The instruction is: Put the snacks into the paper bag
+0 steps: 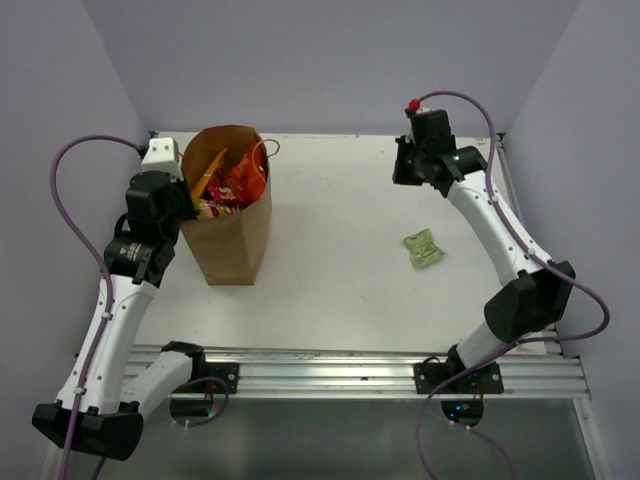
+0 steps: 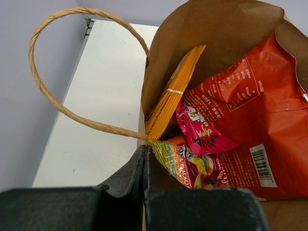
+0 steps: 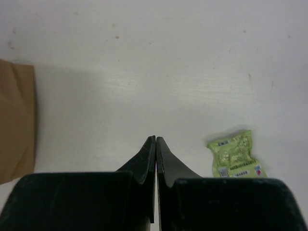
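Observation:
The brown paper bag (image 1: 232, 240) stands upright at the left of the table. Inside it are snacks: a big orange-red chip bag (image 2: 260, 110), a yellow-orange packet (image 2: 173, 96), a pink packet (image 2: 202, 130) and a multicoloured candy packet (image 2: 192, 163). My left gripper (image 1: 190, 205) (image 2: 146, 151) is shut on the bag's left rim, just under the twisted handle (image 2: 43, 82). One small green packet (image 1: 423, 248) (image 3: 235, 155) lies flat on the table at the right. My right gripper (image 1: 405, 165) (image 3: 156, 140) hovers shut and empty over the far right of the table, beyond the green packet.
White table (image 1: 340, 200) with lilac walls on three sides. A metal rail (image 1: 350, 365) runs along the near edge. The paper bag's side (image 3: 14, 120) shows at the left edge of the right wrist view.

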### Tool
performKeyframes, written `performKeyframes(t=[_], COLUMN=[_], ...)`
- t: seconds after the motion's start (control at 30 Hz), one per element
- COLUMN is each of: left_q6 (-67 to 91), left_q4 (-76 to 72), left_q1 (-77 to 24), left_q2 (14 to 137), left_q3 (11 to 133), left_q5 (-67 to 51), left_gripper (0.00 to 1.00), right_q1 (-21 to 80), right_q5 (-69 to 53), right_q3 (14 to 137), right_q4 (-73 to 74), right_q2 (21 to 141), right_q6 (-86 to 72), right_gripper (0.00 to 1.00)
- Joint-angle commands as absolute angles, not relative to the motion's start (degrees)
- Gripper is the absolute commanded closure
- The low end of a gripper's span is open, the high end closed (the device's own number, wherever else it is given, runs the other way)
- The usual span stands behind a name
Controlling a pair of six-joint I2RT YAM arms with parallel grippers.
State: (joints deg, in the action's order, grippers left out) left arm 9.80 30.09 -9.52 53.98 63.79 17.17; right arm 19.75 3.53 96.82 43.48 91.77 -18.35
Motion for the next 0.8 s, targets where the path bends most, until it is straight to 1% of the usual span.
performKeyframes(t=[0.0, 0.17, 0.2, 0.23, 0.3, 0.33, 0.37, 0.57, 0.77], left_q6=[9.3, 9.3, 9.4, 9.3, 9.3, 9.4, 9.5, 9.4, 9.3], left_q4=[28.6, 28.7, 28.7, 28.7, 28.7, 28.7, 28.7, 28.7, 28.9], left_q1=[-9.9, -9.9, -9.9, -9.9, -10.0, -9.9, -9.9, -9.9, -9.9], left_q2=[53.3, 53.0, 53.1, 53.0, 53.0, 53.0, 53.1, 53.2, 53.2], left_q3=[64.4, 64.1, 64.1, 64.1, 64.0, 64.0, 64.0, 64.3, 64.4], left_q5=[17.0, 16.6, 16.7, 16.7, 16.7, 16.6, 16.4, 16.3, 16.3], left_gripper=[1.00, 1.00, 1.00, 1.00, 1.00, 1.00, 1.00, 1.00, 1.00], right_q1=[17.9, 9.4, 8.4, 7.0, 6.4, 6.2, 6.2, 6.2, 6.2], right_q5=[9.8, 3.7, 2.0, 1.2, -2.0, -3.0, -3.9, -3.3, 2.6], right_q3=[90.3, 77.4, 76.0, 74.0, 72.8, 71.7, 71.4, 69.1, 68.7], right_q4=[48.5, 43.1, 42.3, 41.2, 40.8, 39.8, 39.3, 38.1, 38.2], right_q2=[93.9, 92.8, 92.6, 92.7, 94.0, 94.6, 95.1, 99.5, 102.3], right_q6=[-19.2, -23.2, -23.1, -22.3, -21.5, -20.8, -20.7, -19.9, -19.9], right_gripper=[1.00, 1.00, 0.97, 0.59, 0.28, 0.25, 0.19, 0.18, 0.17])
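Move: The green packet lies flat on the table below the shut, empty right hand, about 26 cm down, some 11 cm to its right and 5 cm back; nothing else stands near it. From the idle left hand at the paper bag's rim, the packet is roughly 53 cm to the right, 4 cm farther out and 30 cm lower. The right hand drops some 23 cm, swinging right and back to the green packet, tipping down and opening wide. ##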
